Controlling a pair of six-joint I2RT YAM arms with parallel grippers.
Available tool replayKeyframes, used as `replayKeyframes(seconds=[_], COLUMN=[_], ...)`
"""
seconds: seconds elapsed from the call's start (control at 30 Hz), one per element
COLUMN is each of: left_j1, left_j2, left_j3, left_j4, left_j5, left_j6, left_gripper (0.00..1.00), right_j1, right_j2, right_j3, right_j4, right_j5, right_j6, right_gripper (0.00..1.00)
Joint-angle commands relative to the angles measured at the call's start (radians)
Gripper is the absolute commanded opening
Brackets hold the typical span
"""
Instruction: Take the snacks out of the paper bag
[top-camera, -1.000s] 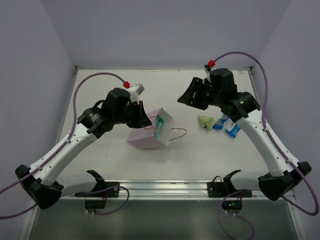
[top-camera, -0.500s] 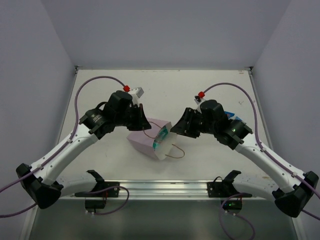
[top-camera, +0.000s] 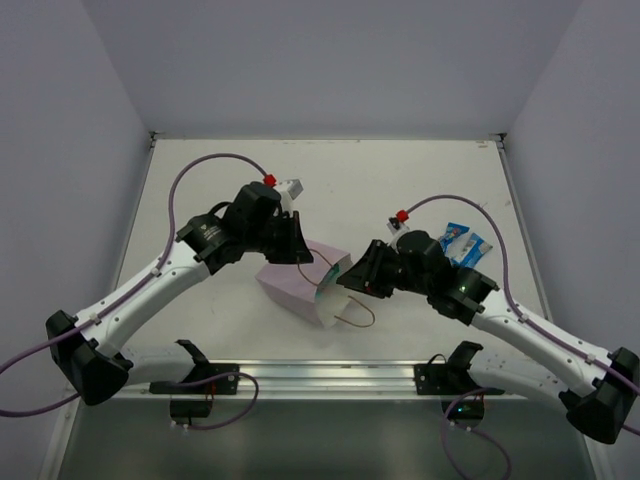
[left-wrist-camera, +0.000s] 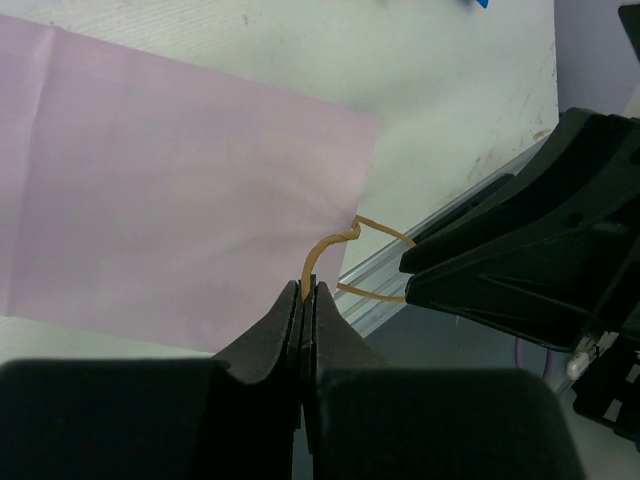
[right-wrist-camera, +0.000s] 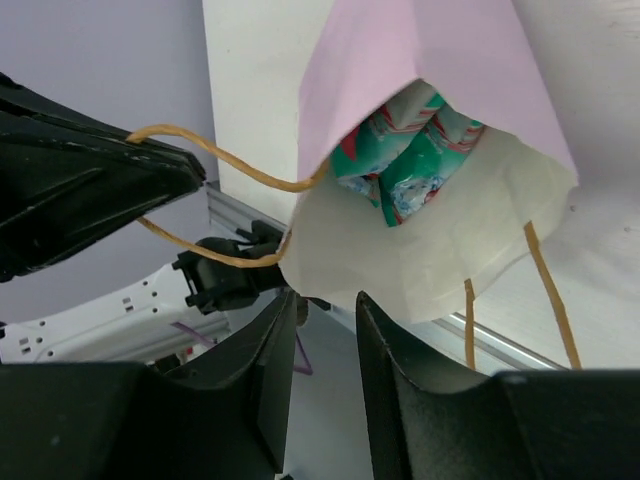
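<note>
The pale pink paper bag (top-camera: 288, 287) lies tilted at the table's middle, its mouth turned right. My left gripper (top-camera: 307, 257) is shut on one brown cord handle (left-wrist-camera: 322, 248) and holds that side of the bag (left-wrist-camera: 180, 190) up. My right gripper (top-camera: 347, 281) hovers at the mouth, open, with nothing between its fingers (right-wrist-camera: 275, 345). Just beyond their tips is the bag's lower lip (right-wrist-camera: 420, 260). Inside the bag (right-wrist-camera: 450, 60) sits a teal snack packet with red print (right-wrist-camera: 405, 150). Two blue snack packets (top-camera: 460, 241) lie on the table at the right.
The bag's other cord handle (top-camera: 356, 311) hangs loose toward the front. A metal rail with two black mounts (top-camera: 320, 375) runs along the near edge. Lilac walls close in the table at the left, back and right.
My right arm swung from the back right down to the bag's mouth, its jaws narrowing. My left gripper kept hold of the handle, and the bag tipped further over toward the right.
</note>
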Motion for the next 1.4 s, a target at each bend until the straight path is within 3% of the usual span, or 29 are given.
replayKeyframes(seconds=[0.0, 0.37, 0.8, 1.2, 1.37], left_j1=[0.0, -0.002, 0.0, -0.002, 0.0], left_j2=[0.013, 0.09, 0.177, 0.191, 0.193], left_j3=[0.061, 0.158, 0.302, 0.239, 0.232], left_j4=[0.036, 0.02, -0.089, 0.003, -0.004], left_j5=[0.03, 0.09, 0.126, 0.178, 0.178], left_j6=[-0.009, 0.031, 0.108, 0.079, 0.085], left_gripper=[0.0, 0.0, 0.0, 0.0, 0.0], right_j1=[0.003, 0.006, 0.105, 0.11, 0.109], right_j2=[-0.107, -0.04, 0.216, 0.149, 0.182], right_j3=[-0.098, -0.214, -0.238, -0.24, -0.28], right_j4=[0.104, 0.318, 0.621, 0.543, 0.631], right_j5=[0.081, 0.07, 0.122, 0.219, 0.223], right_j6=[0.098, 0.185, 0.268, 0.245, 0.282], right_gripper=[0.33, 0.29, 0.29, 0.31, 0.32])
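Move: The snacks lie deep in the tilted bag, about 8 cm left of the right hand, 4 ahead and 9 below; the bag mouth opens 2 cm to its left, 1 back and 7 below, with the loose handle roughly 5 cm back, 2 to its right and 9 below. From the left hand, which already holds the other handle, the snacks are some 3 cm to the right, 2 back and 11 below. Part-open, the right fingers dip about 5 cm down and left into the bag; the left hand draws its handle rightward. ##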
